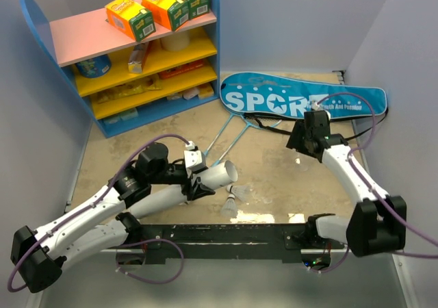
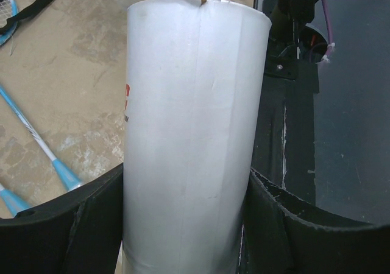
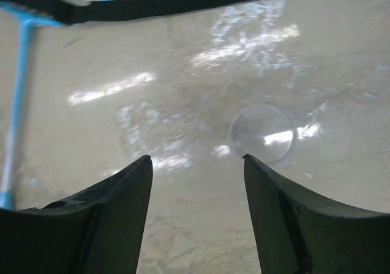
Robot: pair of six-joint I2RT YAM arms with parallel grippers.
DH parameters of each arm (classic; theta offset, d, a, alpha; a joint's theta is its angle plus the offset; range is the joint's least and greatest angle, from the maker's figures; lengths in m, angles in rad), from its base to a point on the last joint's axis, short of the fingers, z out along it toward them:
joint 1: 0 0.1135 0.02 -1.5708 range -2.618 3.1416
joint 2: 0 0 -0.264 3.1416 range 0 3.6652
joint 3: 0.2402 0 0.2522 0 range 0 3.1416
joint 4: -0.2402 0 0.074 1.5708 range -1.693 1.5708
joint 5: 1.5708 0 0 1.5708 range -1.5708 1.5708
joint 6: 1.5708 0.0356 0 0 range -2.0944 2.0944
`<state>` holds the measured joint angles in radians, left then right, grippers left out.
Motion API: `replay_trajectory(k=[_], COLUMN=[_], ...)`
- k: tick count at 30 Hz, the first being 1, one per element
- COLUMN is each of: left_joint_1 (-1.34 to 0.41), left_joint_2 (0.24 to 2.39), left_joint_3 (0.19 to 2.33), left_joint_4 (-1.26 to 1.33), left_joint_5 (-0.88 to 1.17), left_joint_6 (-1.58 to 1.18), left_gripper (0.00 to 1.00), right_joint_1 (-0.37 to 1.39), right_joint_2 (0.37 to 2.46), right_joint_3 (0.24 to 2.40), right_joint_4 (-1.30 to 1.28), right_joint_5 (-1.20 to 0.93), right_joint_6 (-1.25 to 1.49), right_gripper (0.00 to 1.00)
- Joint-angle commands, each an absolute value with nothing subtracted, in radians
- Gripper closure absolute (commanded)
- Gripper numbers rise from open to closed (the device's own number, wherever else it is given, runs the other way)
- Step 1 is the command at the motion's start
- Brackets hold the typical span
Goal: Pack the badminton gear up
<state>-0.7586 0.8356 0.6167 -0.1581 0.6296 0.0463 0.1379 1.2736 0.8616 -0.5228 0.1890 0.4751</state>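
My left gripper (image 1: 198, 179) is shut on a white tube (image 1: 217, 177) that slants over the table, its open end raised, with two white shuttlecocks (image 1: 233, 200) on the table below it. In the left wrist view the tube (image 2: 192, 128) fills the gap between the fingers (image 2: 55, 237). Two thin light-blue rackets (image 1: 227, 133) lie side by side on the table, with their heads toward the blue "SPORT" bag (image 1: 301, 99) at the back right. My right gripper (image 1: 299, 144) hangs open and empty in front of the bag. It is over bare table (image 3: 195, 159), beside a clear round lid (image 3: 263, 133).
A blue shelf unit (image 1: 137, 55) with orange-green boxes (image 1: 157, 7) on top stands at the back left. The bag's black strap (image 3: 183, 3) trails on the table near a racket shaft (image 3: 18, 73). The black base rail (image 1: 226, 236) runs along the near edge. Grey walls close in both sides.
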Motion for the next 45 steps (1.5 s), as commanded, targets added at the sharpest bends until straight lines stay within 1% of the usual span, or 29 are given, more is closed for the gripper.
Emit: replay_trajectory(k=[1, 2, 5, 7, 14, 17, 26, 33, 45], left_joint_1=[-0.755, -0.753, -0.755, -0.755, -0.753, -0.755, -0.755, -0.755, -0.755], left_joint_2=[0.839, 0.847, 0.857, 0.859, 0.83, 0.818, 0.808, 0.807, 0.813], left_joint_3=[0.621, 0.624, 0.629, 0.63, 0.626, 0.624, 0.624, 0.626, 0.627], left_joint_4=[-0.11, -0.117, -0.12, -0.121, -0.117, -0.115, -0.117, -0.118, -0.118], left_joint_5=[0.614, 0.608, 0.595, 0.586, 0.543, 0.534, 0.529, 0.531, 0.535], left_joint_6=[0.049, 0.048, 0.048, 0.046, 0.044, 0.044, 0.04, 0.04, 0.043], left_gripper=[1.0, 1.0, 1.0, 1.0, 1.0, 1.0, 1.0, 1.0, 1.0], right_joint_1=[0.218, 0.285, 0.401, 0.439, 0.465, 0.48, 0.558, 0.615, 0.653], right_joint_2=[1.132, 1.117, 1.046, 0.984, 0.819, 0.795, 0.839, 0.928, 1.037], right_joint_3=[0.88, 0.881, 0.847, 0.787, 0.605, 0.558, 0.479, 0.469, 0.451], right_joint_4=[-0.564, -0.589, -0.595, -0.572, -0.44, -0.413, -0.318, -0.267, -0.128], right_joint_5=[0.002, -0.021, -0.103, -0.177, -0.303, -0.302, -0.284, -0.259, -0.264], right_joint_6=[0.46, 0.471, 0.549, 0.621, 0.83, 0.891, 0.992, 1.014, 1.069], right_gripper=[0.36, 0.36, 0.37, 0.37, 0.36, 0.36, 0.36, 0.35, 0.36])
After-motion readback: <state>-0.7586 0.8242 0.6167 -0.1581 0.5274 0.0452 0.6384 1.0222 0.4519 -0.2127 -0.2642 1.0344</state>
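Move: The upper shuttlecock, lying near the front edge, is about 26 cm left of the empty right hand, some 12 cm nearer the base and 9 cm below. The second shuttlecock touches it, 5 cm farther back and 3 cm more to the left. The raised mouth of the white tube is about 31 cm left of the right hand, 13 cm back and 12 cm higher. From the left hand, which holds the tube, the upper shuttlecock is 15 cm right, 5 cm ahead and 18 cm below. The two shuttlecocks draw the right hand in from where it has just left the lid: it swings about 20 cm left and 14 cm back, rising some 5 cm first and then sinking to slightly below its starting height. Its wrist rolls about 40 degrees, left side up, and turns counter-clockwise until the open fingers slant down-left at them, without touching. The left hand keeps its grip on the tube, edging it slightly forward. ##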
